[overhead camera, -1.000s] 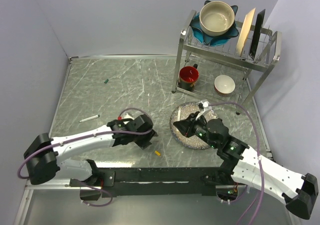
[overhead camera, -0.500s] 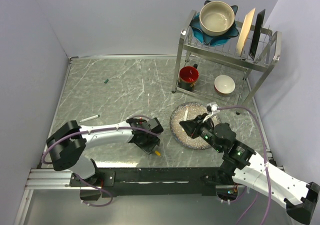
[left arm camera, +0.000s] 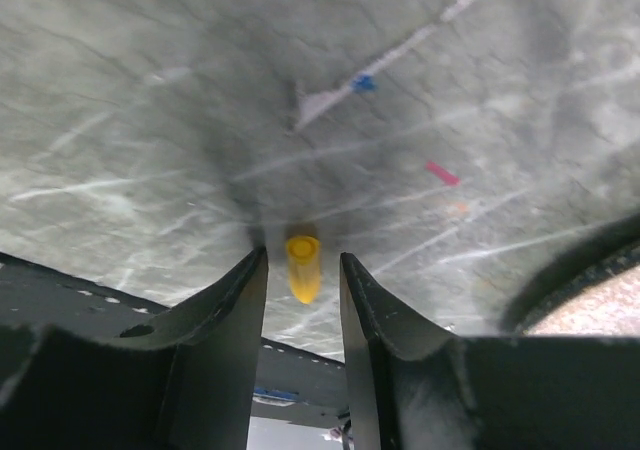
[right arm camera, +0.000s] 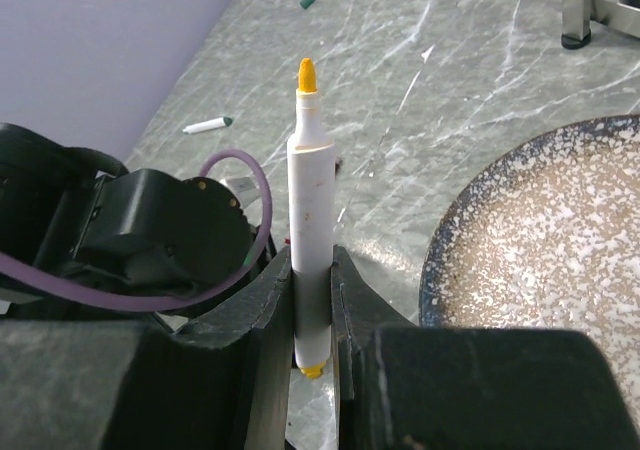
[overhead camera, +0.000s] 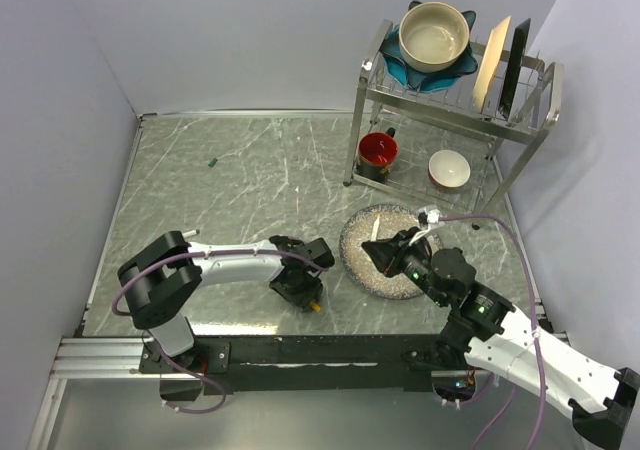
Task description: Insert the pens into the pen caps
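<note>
A yellow pen cap (left arm camera: 303, 267) lies on the table near the front edge (overhead camera: 315, 307). My left gripper (left arm camera: 303, 270) is down over it, open. One finger stands on each side of the cap, with a thin gap on both sides. My right gripper (right arm camera: 312, 270) is shut on a white pen (right arm camera: 310, 200), whose yellow tip points up. This gripper hovers over the left rim of the speckled plate (overhead camera: 358, 270). A second pen (right arm camera: 207, 125), with a green tip, lies far left. The dark green cap (overhead camera: 212, 161) lies near the back left.
A metal dish rack (overhead camera: 520, 145) stands at the back right with a bowl (overhead camera: 434, 32) and plates on top, and a red mug (overhead camera: 378, 152) and white bowl (overhead camera: 449, 168) under it. The table's front edge (left arm camera: 120, 290) runs just in front of the left fingers.
My left arm has swung right and toward the front edge, coming down over the yellow cap with its jaws narrowing. The right gripper, still holding the pen, has shifted slightly.
</note>
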### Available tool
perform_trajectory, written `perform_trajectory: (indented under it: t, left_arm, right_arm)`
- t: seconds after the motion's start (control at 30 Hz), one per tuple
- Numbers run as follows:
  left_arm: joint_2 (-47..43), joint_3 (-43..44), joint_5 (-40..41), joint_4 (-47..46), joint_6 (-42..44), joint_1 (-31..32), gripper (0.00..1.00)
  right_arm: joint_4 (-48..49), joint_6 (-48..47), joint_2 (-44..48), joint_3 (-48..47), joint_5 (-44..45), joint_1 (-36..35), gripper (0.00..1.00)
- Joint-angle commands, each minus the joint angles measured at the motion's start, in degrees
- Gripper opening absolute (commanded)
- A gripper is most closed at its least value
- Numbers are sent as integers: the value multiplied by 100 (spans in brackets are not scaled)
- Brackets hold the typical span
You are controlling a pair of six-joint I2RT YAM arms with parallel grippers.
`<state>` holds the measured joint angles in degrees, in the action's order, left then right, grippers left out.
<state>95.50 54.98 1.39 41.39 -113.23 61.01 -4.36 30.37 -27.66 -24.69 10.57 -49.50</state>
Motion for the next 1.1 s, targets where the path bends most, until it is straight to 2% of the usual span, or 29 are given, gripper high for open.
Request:
perform_trajectory:
  t: [0.0,0.33,0.43,0.53,0.57,0.73,0.83,1.0,1.03,1.07]
  left_arm:
    - [222,180,-68,54,-173,42,40]
    - [461,461,-42,511,-85,33,29]
    - [346,286,-68,371,-112,25,22]
    - [241,92,-60,187,-103,7,10]
    - [206,48,-51,116,-42,-10,1]
    - [-163,-198,291,-165,108,-54,1]
    - [-497,-304,564,-587,546,-177,1]
    - [-893,467,1635,288,1276,-283,1]
    - [-963,565,1767,335,1425,-292,1]
    - [-1172,636,1890,326,1748,-309,1]
  right_arm:
    - [67,-49,112,61,130,28,0]
    - [5,-93,173,52,130,28,0]
    - [-3,-93,208,43,130,36,0]
    - [-12,-101,243,34,77,28,0]
    - [-21,-101,252,25,60,36,0]
    - [14,-110,296,60,-282,28,0]
    - [171,-119,279,131,-694,28,0]
    - [419,-189,200,350,-1468,28,0]
    - [723,-198,191,446,-1644,28,0]
    - [865,-207,208,517,-2142,28,0]
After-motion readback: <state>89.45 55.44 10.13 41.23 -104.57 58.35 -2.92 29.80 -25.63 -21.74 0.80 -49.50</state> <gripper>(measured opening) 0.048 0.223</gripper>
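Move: The small yellow cap lies on the table practically at the left hand's point, perhaps 1 cm back and 1 cm below, between the open fingertips. From that hand the speckled plate is centred about 12 cm ahead and 17 cm to the right, and the red-capped pen some 11 cm ahead and 8 cm to the left, both at table height. For the right hand, which holds the white pen tip up, the cap lies roughly 7 cm back, 11 cm left and 21 cm below. The yellow cap is pinched between the left fingertips, which close nearly shut while that hand stays almost in place, pointing down. It then carries the cap forward about 4 cm and up 3 cm, the fingertips swinging forward a little. The right hand keeps its grip on the white pen, stays near its place, then late on eases back and left some 3 cm towards the cap, turning about 10 degrees counter-clockwise. ##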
